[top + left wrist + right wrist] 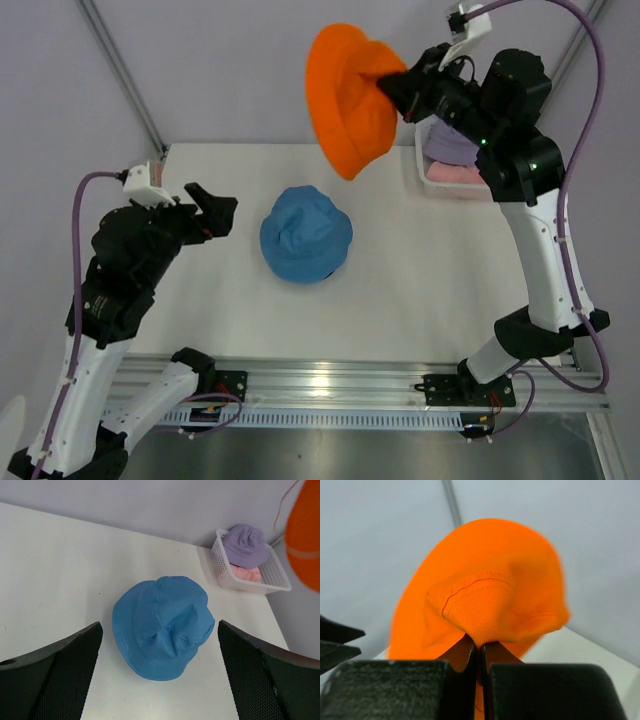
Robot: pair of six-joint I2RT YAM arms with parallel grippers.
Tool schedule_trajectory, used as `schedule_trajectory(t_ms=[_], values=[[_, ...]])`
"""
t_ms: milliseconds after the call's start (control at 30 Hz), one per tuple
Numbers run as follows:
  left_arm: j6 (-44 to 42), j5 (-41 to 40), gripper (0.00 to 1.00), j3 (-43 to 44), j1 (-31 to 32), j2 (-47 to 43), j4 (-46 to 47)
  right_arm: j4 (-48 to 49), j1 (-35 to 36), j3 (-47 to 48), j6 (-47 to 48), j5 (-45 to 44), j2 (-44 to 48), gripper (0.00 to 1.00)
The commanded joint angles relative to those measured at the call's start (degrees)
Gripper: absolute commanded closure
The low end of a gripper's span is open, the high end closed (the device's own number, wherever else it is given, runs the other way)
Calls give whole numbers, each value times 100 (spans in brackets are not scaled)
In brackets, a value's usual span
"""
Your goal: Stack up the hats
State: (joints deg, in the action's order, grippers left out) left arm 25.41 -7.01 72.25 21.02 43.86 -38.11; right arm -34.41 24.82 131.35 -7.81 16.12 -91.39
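Note:
A blue hat (305, 235) (165, 625) lies crown up in the middle of the white table. High above the table's back edge hangs an orange hat (345, 95) (485, 590) (305, 535), with my right gripper (392, 85) (481, 647) shut on a pinch of its crown fabric. A lavender hat (450, 143) (245, 545) rests on a pink hat (455, 175) (245, 573) in the white mesh basket. My left gripper (215, 212) (160, 680) stands open to the left of the blue hat, well above the table, nothing between its fingers.
The white mesh basket (425, 175) (222, 565) sits at the table's back right corner. A metal rail (330, 385) runs along the near edge by the arm bases. Grey frame poles (125, 75) rise behind the table.

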Motion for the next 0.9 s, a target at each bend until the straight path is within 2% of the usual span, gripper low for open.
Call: schedule_trajectory(t_ms=[0, 100, 267, 433, 600, 767, 867], values=[[96, -310, 1, 167, -45, -377, -240, -372, 470, 83, 69, 295, -510, 100], [70, -459, 1, 105, -45, -693, -407, -749, 1111, 302, 454, 59, -730, 100], [69, -477, 0, 53, -45, -1107, -645, -1260, 2113, 470, 1238, -1127, -1038, 99], [131, -328, 0, -61, -45, -1292, -751, -1533, 2457, 585, 1633, -2015, -1258, 100], [175, -214, 1, -219, -45, -1195, -725, -1647, 2642, 532, 1818, -2322, -1328, 97], [210, -3, 0, -369, -45, -958, -584, -1552, 3107, 102, 2449, -3605, -1276, 97], [245, 155, 0, -509, -45, -862, -479, -1437, 3187, -153, 2583, -3756, -1205, 99]])
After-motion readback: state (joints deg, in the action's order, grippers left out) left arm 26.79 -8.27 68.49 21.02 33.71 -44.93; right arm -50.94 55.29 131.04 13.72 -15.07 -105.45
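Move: The right hand holds the orange hat high up; the blue hat on its stand lies about 16 cm to its left, 3 cm back and some 32 cm below. The basket stands about 30 cm ahead of that hand and 34 cm to its right, some 51 cm lower, with the purple hat in it 31 cm ahead and 29 cm right of the hand. From the empty left hand, the blue hat is about 9 cm ahead, 13 cm right and 14 cm lower. The right hand keeps its pinch on the orange hat's crown and swoops down some 17 cm and left about 14 cm towards the blue hat, then slows almost to a hover above it while its left side goes on rolling down, some 40 degrees in all, tipping the fingers downward. The wide-open left hand draws back about 6 cm and a little left, clear of the stand, then eases down and slightly forward again. ##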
